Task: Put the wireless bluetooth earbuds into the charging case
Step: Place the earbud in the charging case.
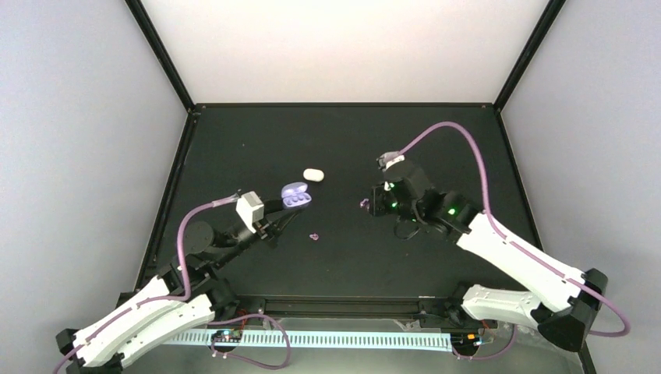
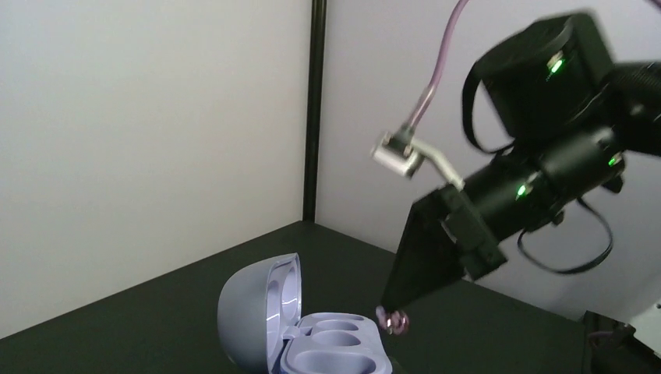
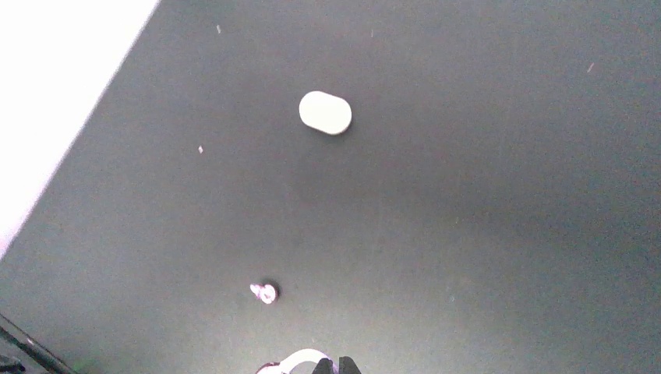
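Note:
The charging case (image 1: 296, 195) is open, pale lavender, lid up, both wells (image 2: 335, 343) empty. It is held above the table at the tip of my left gripper (image 1: 285, 206), whose fingers are hidden below the left wrist view's edge. My right gripper (image 1: 366, 203) is shut on one tiny pinkish-white earbud (image 2: 395, 319), which hangs at the dark fingertips (image 2: 417, 265) just right of the case and slightly above its wells. The right wrist view shows that held earbud (image 3: 290, 363) beside the closed tips (image 3: 337, 366). A second earbud (image 1: 315, 235) lies loose on the black table (image 3: 265, 293).
A closed white pill-shaped object (image 1: 313, 174) lies on the table behind the case, also in the right wrist view (image 3: 325, 112). Pale walls and black corner posts (image 2: 315, 109) ring the black table (image 1: 351, 265). A purple cable (image 1: 460, 136) arcs over the right arm.

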`<state>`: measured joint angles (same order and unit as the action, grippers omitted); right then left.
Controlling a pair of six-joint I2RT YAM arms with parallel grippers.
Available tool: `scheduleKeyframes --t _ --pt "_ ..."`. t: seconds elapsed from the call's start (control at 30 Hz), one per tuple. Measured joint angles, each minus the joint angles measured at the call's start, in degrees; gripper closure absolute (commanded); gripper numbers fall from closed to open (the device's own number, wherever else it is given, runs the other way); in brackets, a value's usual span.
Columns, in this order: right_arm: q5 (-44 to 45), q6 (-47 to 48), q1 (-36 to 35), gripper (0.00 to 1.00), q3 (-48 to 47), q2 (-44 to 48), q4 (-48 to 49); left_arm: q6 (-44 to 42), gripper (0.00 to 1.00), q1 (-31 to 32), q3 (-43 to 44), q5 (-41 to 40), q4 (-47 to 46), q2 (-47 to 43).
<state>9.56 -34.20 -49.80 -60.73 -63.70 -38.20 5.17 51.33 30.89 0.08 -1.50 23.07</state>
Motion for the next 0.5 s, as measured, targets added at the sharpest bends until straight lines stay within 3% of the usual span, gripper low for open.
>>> scheduleKeyframes --t 0.5 --pt "9.49 11.58 0.00 0.99 -17.25 7.91 -6.10 0.83 0.98 0.00 3.91 8.61 -22.82 27.80"
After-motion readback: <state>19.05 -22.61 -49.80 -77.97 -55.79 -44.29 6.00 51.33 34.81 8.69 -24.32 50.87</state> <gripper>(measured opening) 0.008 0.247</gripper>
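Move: The open charging case, held in the left fingers, lies about 14 cm to the left of the right hand, some 5 cm back and 12 cm above it. On the table 22 cm below the right hand, the loose earbud is 12 cm left and 2 cm ahead; the white case is 13 cm left and 22 cm ahead. From the left hand, the earbud in the right fingers lies about 15 cm right, 6 cm ahead and 11 cm down. The pinched earbud is lifted fast by the right hand, about 15 cm up and drifting 5 cm right, its fingers tipping up some 20 degrees from their downward slant. The open case, still gripped, meanwhile travels with the left hand about 9 cm right and 4 cm forward towards the earbud, turning slightly clockwise. Both grips hold. ##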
